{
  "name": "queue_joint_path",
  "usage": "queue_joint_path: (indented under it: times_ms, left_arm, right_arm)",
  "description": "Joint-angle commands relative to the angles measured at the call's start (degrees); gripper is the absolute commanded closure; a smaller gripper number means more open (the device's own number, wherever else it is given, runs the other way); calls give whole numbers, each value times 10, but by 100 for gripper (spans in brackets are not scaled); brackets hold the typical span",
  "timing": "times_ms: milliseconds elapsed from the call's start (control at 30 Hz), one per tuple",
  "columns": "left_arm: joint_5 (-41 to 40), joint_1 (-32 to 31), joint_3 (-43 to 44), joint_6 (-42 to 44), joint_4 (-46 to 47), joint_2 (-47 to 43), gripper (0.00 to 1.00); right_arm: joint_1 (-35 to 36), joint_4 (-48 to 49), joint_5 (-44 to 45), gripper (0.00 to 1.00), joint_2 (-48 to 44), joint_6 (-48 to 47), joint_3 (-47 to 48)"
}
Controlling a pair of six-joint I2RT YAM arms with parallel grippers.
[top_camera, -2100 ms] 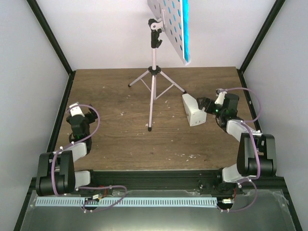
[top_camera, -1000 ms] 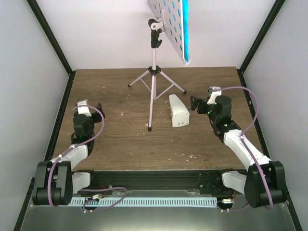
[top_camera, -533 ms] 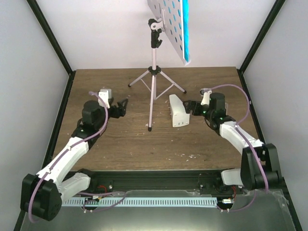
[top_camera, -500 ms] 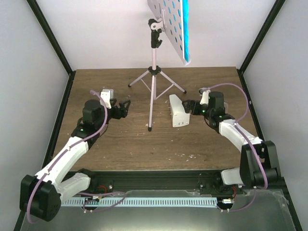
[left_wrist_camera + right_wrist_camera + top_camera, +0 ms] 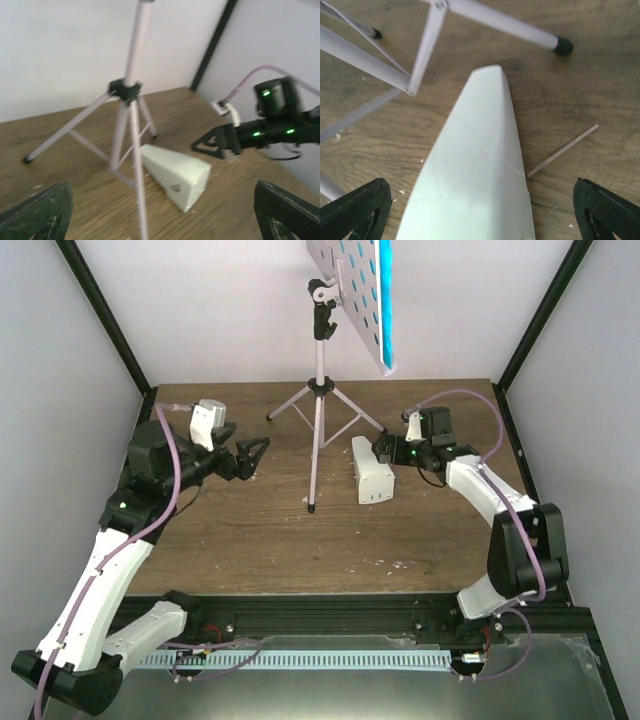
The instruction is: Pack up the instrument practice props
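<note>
The pale pink music stand [image 5: 319, 390] is upright at the back centre on its tripod legs [image 5: 125, 115]. Its perforated desk [image 5: 340, 275] carries the teal-covered sheet music [image 5: 386, 315]. The white metronome [image 5: 371, 472] lies on its side just right of the stand's front leg, also visible in the wrist views [image 5: 176, 172] [image 5: 475, 170]. My right gripper [image 5: 384, 448] [image 5: 480, 215] is open close by the metronome's right side and holds nothing. My left gripper [image 5: 252, 454] [image 5: 160, 220] hangs open left of the stand, pointing at it, with nothing between its fingers.
A thin loose rod [image 5: 563, 150] lies on the wooden table [image 5: 250, 530] beside the metronome. The stand's rubber foot [image 5: 563, 46] is just beyond the metronome's narrow end. White walls with black corner posts [image 5: 105, 315] close in the table.
My left arm has risen and brought its gripper toward the stand. My right gripper has slid back and left, up beside the metronome. The metronome has stayed where it lay a second ago.
</note>
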Motion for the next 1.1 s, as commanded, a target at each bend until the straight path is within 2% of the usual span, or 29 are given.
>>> queue_joint_path:
  times_ms: [0, 267, 533, 800, 1067]
  left_arm:
    - [-116, 0, -34, 59, -72, 23, 0]
    - [-244, 13, -85, 75, -48, -1, 0]
    - [-298, 41, -109, 70, -36, -11, 0]
    - [-284, 45, -117, 60, -27, -8, 0]
    - [-283, 45, -120, 59, -26, -1, 0]
  right_arm:
    - [22, -101, 26, 0, 51, -28, 64]
    - [79, -188, 135, 0, 130, -53, 160]
    - [97, -215, 145, 0, 173, -57, 193]
    - [118, -245, 187, 0, 211, -66, 220]
    - [146, -273, 198, 3, 188, -32, 171]
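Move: The white wedge prop lies about 4 cm left of the right hand and level with it fore and aft, its middle some 11 cm below. The stand's right foot is roughly 9 cm ahead and 2 cm left; its near foot about 10 cm back and 20 cm left, both some 15 cm down. From the left hand the prop is about 12 cm ahead, 27 cm right and 32 cm below. Right hand sinks about 8 cm, easing left, open fingers straddling the wedge; empty left descends 11 cm, swinging left. ##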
